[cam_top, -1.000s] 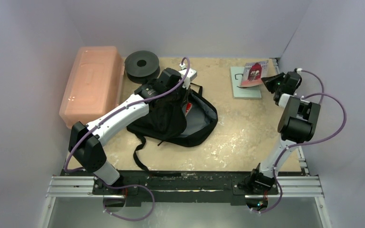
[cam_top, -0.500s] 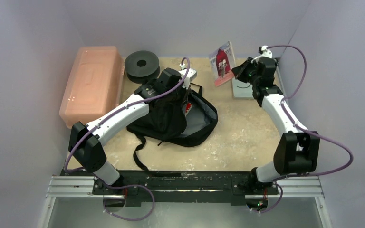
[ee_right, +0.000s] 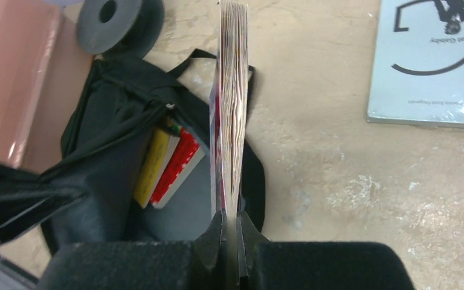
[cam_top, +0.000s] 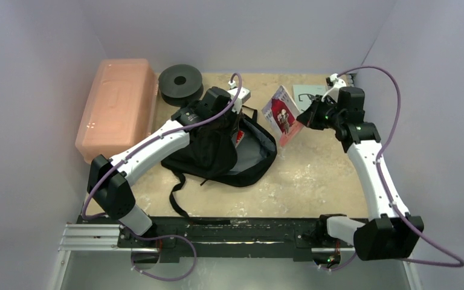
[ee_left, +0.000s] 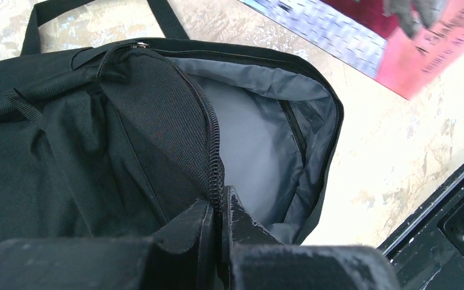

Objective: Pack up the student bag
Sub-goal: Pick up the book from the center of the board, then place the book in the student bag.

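Observation:
The student bag (cam_top: 208, 151), black fabric, lies left of the table's middle with its mouth held wide and its grey lining (ee_left: 248, 133) showing. My left gripper (ee_left: 220, 205) is shut on the zip edge of the bag's raised front flap (ee_left: 169, 115). A yellow book and a red book (ee_right: 169, 160) lie inside the bag. My right gripper (ee_right: 229, 220) is shut on a thin red-covered book (cam_top: 281, 115), holding it on edge in the air just right of and above the bag's open mouth. Its page edges (ee_right: 232, 90) face the right wrist camera.
A pink translucent box (cam_top: 118, 106) stands at the far left, with a black spool (cam_top: 180, 81) beside it at the back. A pale blue book (ee_right: 435, 60) lies flat at the back right. The bag's long straps (cam_top: 178, 193) trail toward the near edge.
My right arm has lifted the red-covered book off the pale book and swung it left and nearer, up to the bag's mouth. The left arm and the bag have not moved.

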Tool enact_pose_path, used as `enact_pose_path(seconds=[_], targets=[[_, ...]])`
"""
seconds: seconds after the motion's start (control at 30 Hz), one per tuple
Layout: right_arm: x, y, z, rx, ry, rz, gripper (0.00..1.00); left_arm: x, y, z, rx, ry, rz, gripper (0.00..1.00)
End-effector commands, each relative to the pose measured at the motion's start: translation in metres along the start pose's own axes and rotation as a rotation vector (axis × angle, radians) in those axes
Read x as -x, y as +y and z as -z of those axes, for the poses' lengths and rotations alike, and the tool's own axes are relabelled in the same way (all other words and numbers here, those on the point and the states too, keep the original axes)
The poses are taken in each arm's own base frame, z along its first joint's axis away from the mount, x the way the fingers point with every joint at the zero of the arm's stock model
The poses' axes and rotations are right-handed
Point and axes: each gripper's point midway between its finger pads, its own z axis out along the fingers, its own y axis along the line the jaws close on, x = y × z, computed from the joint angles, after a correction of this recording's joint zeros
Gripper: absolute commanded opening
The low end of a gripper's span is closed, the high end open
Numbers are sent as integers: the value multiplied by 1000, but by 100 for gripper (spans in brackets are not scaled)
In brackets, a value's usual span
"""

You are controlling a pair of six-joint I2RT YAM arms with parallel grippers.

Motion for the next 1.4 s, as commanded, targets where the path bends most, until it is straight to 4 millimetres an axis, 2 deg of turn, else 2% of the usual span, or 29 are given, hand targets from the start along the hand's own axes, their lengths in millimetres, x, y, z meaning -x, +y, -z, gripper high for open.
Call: enact_pose_path(seconds=[0.0,0.1,0.17,0.27,0.37,0.5,0.63,0.8,0.93,1.03,1.27,1.3,1.33,1.37], targets=[[-16,31,34,148,71,86,0,16,-3,9,1,-63,4,0],[-47,37,36,220,172,87,0,16,-2,10,7,-67,4,0],[-65,53,43,331,227,65,0,17,-1,11,12,-70,4,0],[-79,75,52,455,267,17,0,19,-2,14,10,-81,6,0],[-96,76,45,474,343,-58,0,21,-3,17,3,-94,9,0],[-122,76,23,505,448,-133,0,26,-7,23,-16,-123,4,0],[-121,93,6,605,461,-169,0,31,-13,29,-48,-155,-6,0],[-103,116,-14,740,434,-222,0,34,-14,34,-56,-166,-9,0],[-107,122,-43,737,471,-194,0,35,-15,36,-58,-171,-11,0],[-113,128,-72,716,481,-193,0,36,-15,37,-60,-174,-13,0],[-94,157,-158,737,305,-299,0,34,-19,35,-80,-163,-10,0],[-98,157,-171,721,308,-309,0,34,-19,34,-80,-161,-8,0],[-92,163,-183,727,295,-295,0,33,-19,33,-79,-158,-10,0],[-94,165,-195,718,304,-282,0,32,-18,33,-77,-156,-11,0]])
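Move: The right hand still holds the pink book by its edge, high above the table; the backpack's opening, where it is going, lies about 20 cm to the hand's left, some 6 cm nearer the base and 20 cm below. The red book already inside is about 22 cm left, 2 cm back and 18 cm down; the grey book lies 17 cm ahead, 7 cm right, 23 cm down. From the left hand, the opening is roughly 8 cm right, 3 cm back, 15 cm below. Keeping its pinch on the pink book, the right hand draws back about 10 cm while starting left and, after a slight rise, down, then sweeps forward again by as much, still going left and sinking, to end over the backpack's opening some 21 cm left and 14 cm lower. On the way the wrist swings counter-clockwise about 30 degrees, tips down and rolls its left side up, while the left hand keeps its shut grip on the bag's rim and lifts it about 1.5 cm. ##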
